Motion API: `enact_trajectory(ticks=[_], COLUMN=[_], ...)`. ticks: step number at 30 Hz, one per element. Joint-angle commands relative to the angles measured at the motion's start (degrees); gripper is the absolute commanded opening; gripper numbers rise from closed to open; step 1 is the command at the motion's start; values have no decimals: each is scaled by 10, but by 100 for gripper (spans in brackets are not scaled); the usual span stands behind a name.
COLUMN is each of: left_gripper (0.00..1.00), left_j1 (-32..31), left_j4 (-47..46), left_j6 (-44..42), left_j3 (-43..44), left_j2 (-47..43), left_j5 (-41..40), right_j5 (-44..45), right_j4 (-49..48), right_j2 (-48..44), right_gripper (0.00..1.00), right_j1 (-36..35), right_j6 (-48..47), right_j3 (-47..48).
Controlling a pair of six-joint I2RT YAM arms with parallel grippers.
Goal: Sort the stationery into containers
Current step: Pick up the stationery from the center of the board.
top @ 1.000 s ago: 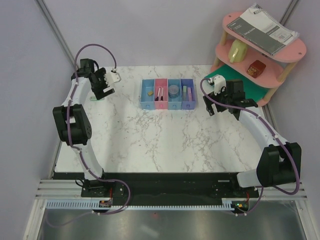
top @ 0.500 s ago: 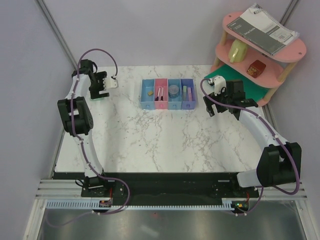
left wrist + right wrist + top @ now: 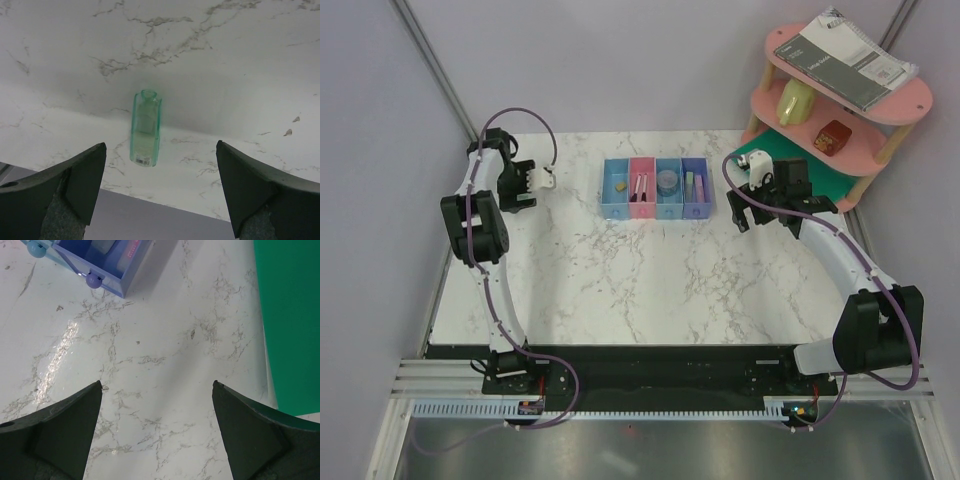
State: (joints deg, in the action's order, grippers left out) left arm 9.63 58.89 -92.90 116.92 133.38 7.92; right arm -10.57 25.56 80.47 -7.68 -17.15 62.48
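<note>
A pale green marker (image 3: pixel 145 129) lies on the marble close to the table's left edge. My left gripper (image 3: pixel 160 147) hangs over it, open, with the marker a little beyond and between the fingers and touching neither. In the top view the left gripper (image 3: pixel 516 186) covers that spot. The containers (image 3: pixel 657 208), a joined row of four trays, sit at the table's back centre, holding a gold clip (image 3: pixel 618 185), a pink-purple marker (image 3: pixel 640 187), a grey roll (image 3: pixel 667 181) and a green marker (image 3: pixel 689 184). My right gripper (image 3: pixel 763 214) is open over bare marble, right of the purple-blue tray (image 3: pixel 107 282).
A pink tiered shelf (image 3: pixel 905 105) stands at the back right with a grey spiral notebook (image 3: pixel 845 60) on top. A green mat (image 3: pixel 290 315) lies under it, just right of my right gripper (image 3: pixel 157 385). The table's left edge (image 3: pixel 165 207) runs close beneath the left fingers.
My left arm has turned and lowered its gripper over the green marker. The right arm has hardly moved.
</note>
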Motion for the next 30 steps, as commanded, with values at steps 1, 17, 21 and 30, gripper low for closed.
enact_trajectory(ticks=[1,17,21,30], left_gripper=[96,93,82,48], left_j1=[0,-1,-2,-3], left_j4=[11,-48,-21,23], left_j6=[0,23,14,28], left_j3=[35,-16,-32,-65], left_j2=[32,21,21,28], left_j5=[-18,-19,-28,-53], right_j5=[-15,-16,-18,-24], right_j4=[11,17,21,27], right_j2=[-7,-4,-5,-12], right_gripper=[98,98,98,98], right_j1=[3,4,3,4], right_j6=[11,11,14,22], right_j3=[28,36,42,50])
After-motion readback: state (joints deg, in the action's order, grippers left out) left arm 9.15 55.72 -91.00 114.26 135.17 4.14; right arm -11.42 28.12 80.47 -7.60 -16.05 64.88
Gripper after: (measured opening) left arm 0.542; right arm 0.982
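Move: Ahead of the left hand, only about 2 cm, lies the green stationery piece, level with it sideways and some 2 cm lower, its long side running left-right. The blue container at the near end of the row stands about 27 cm to that hand's right and 4 cm farther out, the pink one roughly 34 cm right and 4 cm out. From the right hand the piece is some 58 cm left, 6 cm ahead and 13 cm down. Sinking about 2 cm while edging 2 cm forward over the green piece, the left hand then draws back some 2.5 cm, settling slightly lower still. On the way back the open fingers close to about half, fore and aft of the piece, and the front finger comes against its far side and drags it back. ##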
